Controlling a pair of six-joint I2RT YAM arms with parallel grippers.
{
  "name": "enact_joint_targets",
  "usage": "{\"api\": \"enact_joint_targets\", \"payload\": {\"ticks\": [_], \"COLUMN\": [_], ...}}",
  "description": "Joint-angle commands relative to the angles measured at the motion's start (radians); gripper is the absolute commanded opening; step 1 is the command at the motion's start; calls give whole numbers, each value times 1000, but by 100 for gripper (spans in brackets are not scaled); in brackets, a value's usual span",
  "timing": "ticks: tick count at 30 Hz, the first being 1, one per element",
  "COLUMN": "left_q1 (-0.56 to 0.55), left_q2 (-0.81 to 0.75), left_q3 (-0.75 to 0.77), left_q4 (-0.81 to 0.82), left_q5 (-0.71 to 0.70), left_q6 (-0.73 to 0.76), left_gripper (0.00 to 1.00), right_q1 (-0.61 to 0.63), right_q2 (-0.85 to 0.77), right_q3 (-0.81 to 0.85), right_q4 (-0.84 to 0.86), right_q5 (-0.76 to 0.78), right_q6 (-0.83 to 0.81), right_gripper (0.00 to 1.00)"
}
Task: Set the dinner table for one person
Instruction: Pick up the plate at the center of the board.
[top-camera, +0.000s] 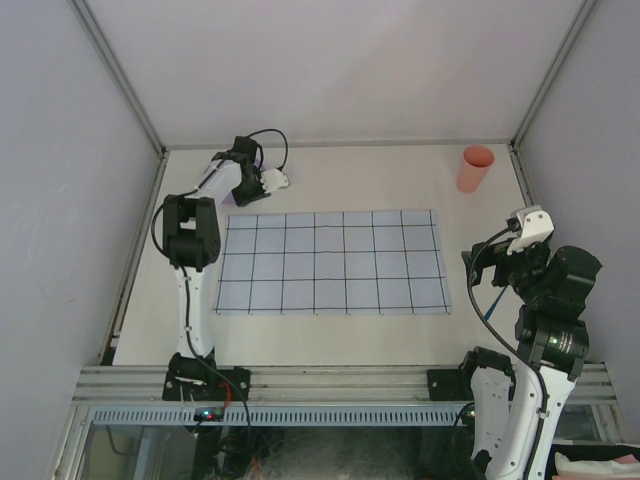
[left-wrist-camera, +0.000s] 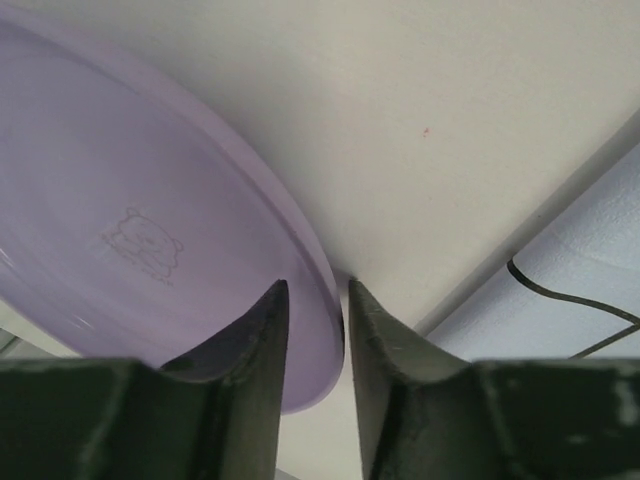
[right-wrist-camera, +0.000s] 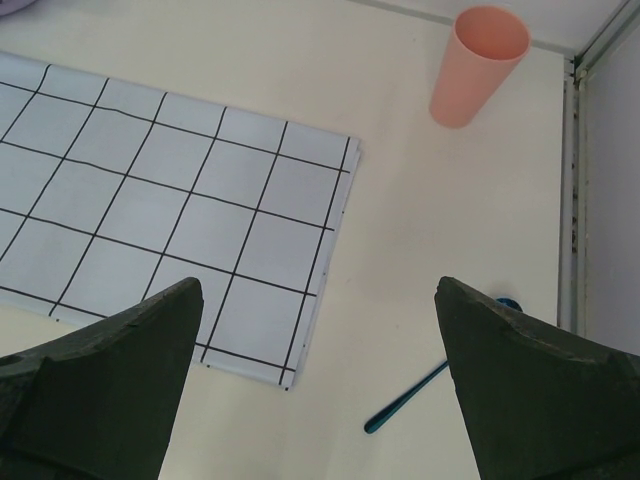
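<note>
The dinner table (top-camera: 380, 180) is a plain off-white top. At its far left, my left gripper (top-camera: 278, 181) reaches down to a purple plate (left-wrist-camera: 130, 200). In the left wrist view the left gripper (left-wrist-camera: 312, 285) has one finger over the plate's inside and the other just outside its rim, with the jaws drawn in narrow on that rim. In the top view the arm mostly hides the plate. My right gripper (top-camera: 522, 232) hangs above the table's right side. In its own view the right gripper (right-wrist-camera: 318, 290) is wide open and holds nothing.
A blue-grey cloth with a dark grid (top-camera: 330, 262) lies flat mid-table. A pink cup (top-camera: 476, 168) stands upright at the far right corner. A teal utensil (right-wrist-camera: 420, 395) lies on the table right of the cloth, below the right gripper. Aluminium rails and grey walls bound the table.
</note>
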Motion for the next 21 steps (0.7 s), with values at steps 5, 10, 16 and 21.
{"api": "enact_joint_targets", "payload": {"ticks": [5,10,16,21], "left_q1": [0,-4,-25,-54], "left_q2": [19,-11,-105,-265], "left_q3": [67,50,-24,-130], "left_q4": [-2,42,92,147], "left_q5": [-48,-93,-154,-156], "left_q6": [18,16,-4,-37], "left_gripper": [5,0,0,0], "right_q1": [-9,-11,-11,-11], "right_q2": [0,-10,-29,-43], "right_q3": [39,31,2,-28], "right_q4": [6,4,25,40], "right_q5": [-30,-31,-43,-73], "right_q6": [-9,-13,2,12], "right_gripper": [100,100,100,100]}}
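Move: At the left hand, the plate's near-right rim already stands between the half-open fingers; the plate's middle lies about 8 cm ahead, 5 cm to the left and roughly 1 cm lower. The gridded cloth's middle is some 19 cm back and 30 cm to the right, about 2 cm below, its far edge only about 5 cm nearer the base than the hand. From the idle right hand, the plate's middle lies about 40 cm ahead, 68 cm left and 26 cm down. Pinching the plate's near-right rim, the left fingers close from under half open to nearly shut while the hand eases about 2 cm forward and 1 cm left. Gripping it, the hand rises some 1.5 cm in all and draws back the 2 cm it had gone forward, the wrist rolling its left side up about 5 degrees. ##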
